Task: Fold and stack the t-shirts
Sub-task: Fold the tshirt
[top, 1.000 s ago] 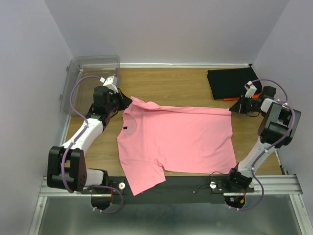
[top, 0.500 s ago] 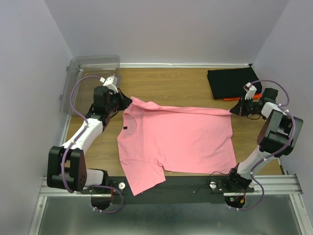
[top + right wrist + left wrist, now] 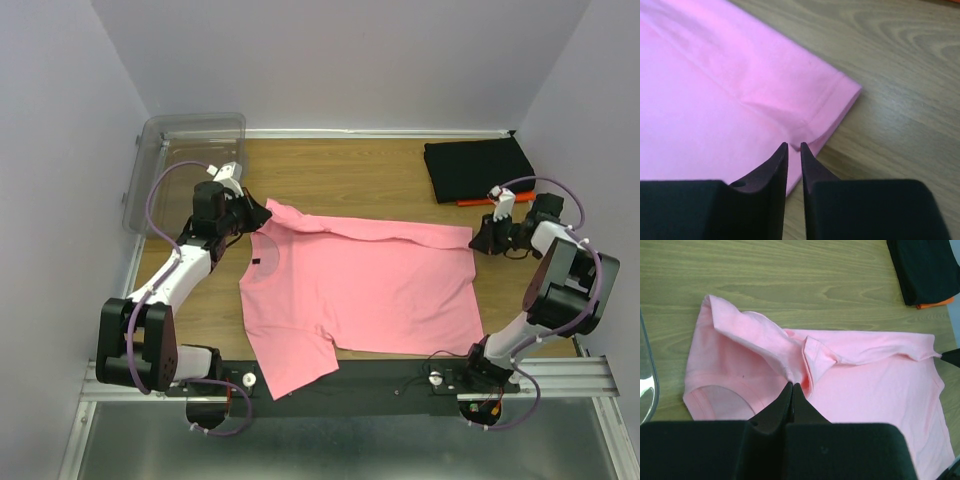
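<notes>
The salmon-pink t-shirt lies spread on the wooden table, its dark neck label toward the left. My left gripper is shut on a raised fold of its far shoulder. My right gripper sits at the shirt's far right hem corner. Its jaws stand a narrow gap apart, with the cloth lying flat just past the tips. A black t-shirt is folded into a rectangle at the back right, on top of an orange one of which only an edge shows.
A clear plastic bin stands at the back left, close behind the left arm. Its rim shows at the left edge of the left wrist view. The pink shirt's near sleeve hangs over the table's front edge onto the black rail.
The right gripper's jaws have parted and let go of the hem corner, and it has shifted slightly left and nearer. The left gripper has stayed shut on the shoulder fold.
</notes>
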Controlling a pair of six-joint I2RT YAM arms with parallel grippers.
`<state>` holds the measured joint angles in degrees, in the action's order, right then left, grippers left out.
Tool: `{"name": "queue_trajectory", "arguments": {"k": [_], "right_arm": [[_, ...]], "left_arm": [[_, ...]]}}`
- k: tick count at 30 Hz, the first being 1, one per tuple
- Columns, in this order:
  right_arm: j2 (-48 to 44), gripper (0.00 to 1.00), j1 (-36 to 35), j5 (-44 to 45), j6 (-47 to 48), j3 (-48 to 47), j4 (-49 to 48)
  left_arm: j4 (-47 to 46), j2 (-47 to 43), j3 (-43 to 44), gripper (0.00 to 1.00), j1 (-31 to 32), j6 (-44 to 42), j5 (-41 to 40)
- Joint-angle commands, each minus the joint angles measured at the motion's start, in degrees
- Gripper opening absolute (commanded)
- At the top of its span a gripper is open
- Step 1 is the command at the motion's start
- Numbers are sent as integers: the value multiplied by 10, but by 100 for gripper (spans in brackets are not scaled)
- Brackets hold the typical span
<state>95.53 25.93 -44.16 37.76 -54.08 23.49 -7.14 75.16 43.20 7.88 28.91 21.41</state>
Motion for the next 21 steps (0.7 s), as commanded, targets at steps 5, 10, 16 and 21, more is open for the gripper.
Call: {"name": "queue_trajectory", "arguments": {"k": [5,10,16,21], "right_arm": [[-32,57,12,78,22,12,16],[-60,59,13,28,4,8,18],[-67,59,12,-24,-15,2,38],[-65,59,12,-32,-12,-5,53]], "left_arm": [[14,-25,-19,0,-4,-11,19],[18,-33,-22,0,-4,-13,19],[18,-32,-25,0,-4,-10,19],[20,-33,-28,0,-4,-11,16]]}}
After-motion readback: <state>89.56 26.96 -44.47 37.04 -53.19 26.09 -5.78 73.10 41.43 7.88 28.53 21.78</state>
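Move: The turned-over strip's right hem corner lies between the right fingers, at most 1 cm below them; the strip's outer fold corner is some 7 cm farther ahead, and the orange cloth's middle about 14 cm ahead and 5 cm to the right. From the left hand, which still pinches the t-shirt's raised left part, that hem corner lies roughly 65 cm to the right, 10 cm back and 11 cm below; the neck hole is about 13 cm back, 3 cm left and 12 cm below. The right hand lets go of the strip's hem corner, its fingers spreading from barely parted to somewhat past half open while it eases about 2 cm to its right and slightly back and down, then rises about 3 cm off the cloth and drifts back left over the corner with the fingers held open. The left hand keeps its shut pinch on the raised left part of the t-shirt and eases back only about 1 cm. ##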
